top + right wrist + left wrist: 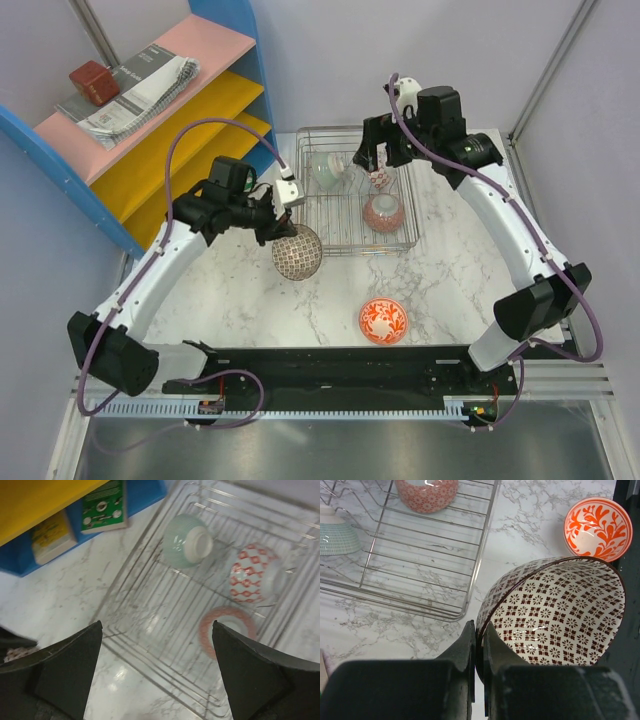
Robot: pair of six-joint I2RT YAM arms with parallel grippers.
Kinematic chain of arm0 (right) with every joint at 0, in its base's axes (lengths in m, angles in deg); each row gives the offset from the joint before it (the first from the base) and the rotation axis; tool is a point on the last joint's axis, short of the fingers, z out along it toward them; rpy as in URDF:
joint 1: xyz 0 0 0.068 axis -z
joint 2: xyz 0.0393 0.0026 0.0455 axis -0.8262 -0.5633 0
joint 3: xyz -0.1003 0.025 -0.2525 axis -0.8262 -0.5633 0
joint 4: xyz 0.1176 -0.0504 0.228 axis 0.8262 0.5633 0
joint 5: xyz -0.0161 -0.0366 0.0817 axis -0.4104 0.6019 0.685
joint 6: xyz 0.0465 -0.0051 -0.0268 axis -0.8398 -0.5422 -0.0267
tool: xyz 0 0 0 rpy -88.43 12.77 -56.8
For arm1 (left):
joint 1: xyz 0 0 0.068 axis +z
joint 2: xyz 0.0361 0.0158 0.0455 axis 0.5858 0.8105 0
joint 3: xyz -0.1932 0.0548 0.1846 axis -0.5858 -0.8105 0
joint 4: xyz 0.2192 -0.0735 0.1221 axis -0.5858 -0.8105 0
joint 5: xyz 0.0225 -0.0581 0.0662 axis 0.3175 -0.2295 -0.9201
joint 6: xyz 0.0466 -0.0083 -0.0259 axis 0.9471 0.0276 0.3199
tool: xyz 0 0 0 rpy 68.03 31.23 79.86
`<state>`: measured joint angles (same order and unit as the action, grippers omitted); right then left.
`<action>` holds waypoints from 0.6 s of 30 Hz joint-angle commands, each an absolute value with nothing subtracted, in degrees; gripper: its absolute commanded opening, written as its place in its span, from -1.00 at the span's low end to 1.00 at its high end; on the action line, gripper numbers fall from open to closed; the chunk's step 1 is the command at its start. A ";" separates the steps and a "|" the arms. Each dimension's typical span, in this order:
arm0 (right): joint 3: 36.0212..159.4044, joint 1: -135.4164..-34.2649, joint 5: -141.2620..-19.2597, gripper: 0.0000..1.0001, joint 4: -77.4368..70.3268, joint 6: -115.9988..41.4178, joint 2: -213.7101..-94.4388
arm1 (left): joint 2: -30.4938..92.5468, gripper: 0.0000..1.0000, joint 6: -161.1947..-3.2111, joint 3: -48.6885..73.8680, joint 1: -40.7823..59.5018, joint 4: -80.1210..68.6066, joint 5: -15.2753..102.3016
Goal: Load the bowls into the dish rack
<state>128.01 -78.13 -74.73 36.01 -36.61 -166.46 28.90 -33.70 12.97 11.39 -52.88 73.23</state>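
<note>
My left gripper [478, 627] is shut on the rim of a bowl with a dark brown pattern [555, 610], one finger inside and one outside. That bowl [297, 252] hangs tilted just off the near left corner of the silver wire dish rack [352, 243]. Inside the rack lie a pale green bowl [187, 540], a red-and-white patterned bowl [252, 572] and a pink patterned bowl [227, 630]. My right gripper [157, 625] hovers open above the rack [150, 595] with nothing between its fingers. A red-orange floral bowl [383, 320] sits upright on the marble table near the front.
A blue-framed shelf with pink and yellow boards [150, 110] stands at the back left, holding papers and a red-brown block [90, 80]. Books [102, 505] stand at its foot beside the rack. Grey walls close in the table on both sides.
</note>
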 commanded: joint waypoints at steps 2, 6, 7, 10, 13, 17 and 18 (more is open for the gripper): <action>120.18 -77.42 -54.26 0.96 29.17 -45.14 -164.05 | 34.89 -0.96 -30.54 20.39 14.76 -49.79 80.08; 115.34 -77.42 -45.90 0.96 23.54 -51.46 -163.78 | 38.67 -0.96 -32.03 24.78 16.52 -48.38 80.96; 114.37 -77.42 -43.02 0.96 22.06 -52.18 -164.05 | 39.81 -0.96 -32.13 25.49 16.61 -48.03 80.96; 112.79 -77.42 -38.44 0.96 18.63 -55.68 -164.40 | 41.22 -0.96 -32.57 27.60 17.05 -47.68 80.78; 110.86 -77.42 -35.96 0.96 15.11 -59.03 -164.75 | 42.54 -0.96 -32.65 29.45 17.23 -47.59 80.34; 108.57 -77.42 -34.03 0.96 11.85 -61.84 -165.19 | 44.21 -0.96 -33.00 31.21 17.31 -47.59 80.08; 108.13 -77.42 -33.76 0.96 11.15 -62.29 -165.36 | 44.74 -0.96 -33.09 31.73 17.40 -47.50 80.16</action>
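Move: Pinched at its rim in the left hand is the brown patterned bowl, some 19 cm back, 18 cm left and 12 cm below the open right hand. From the left hand the dish rack's middle lies about 22 cm ahead, 16 cm right, 20 cm down; in it the green bowl is 25 cm ahead and 8 right, the pink bowl 14 ahead and 21 right; the orange bowl is 13 back, 20 right. The pink bowl sits roughly 30 cm straight below the right hand. Still pinching the brown patterned bowl by its rim, the left hand carries it about 8 cm forward towards the rack, slowing and lifting slightly at the end. The right hand, wide open and touching nothing, closes in on that bowl, moving left and back by some 10 cm and down about 4, while its wrist rolls left side up, tips down and swings counter-clockwise, roughly 40 degrees in all. ##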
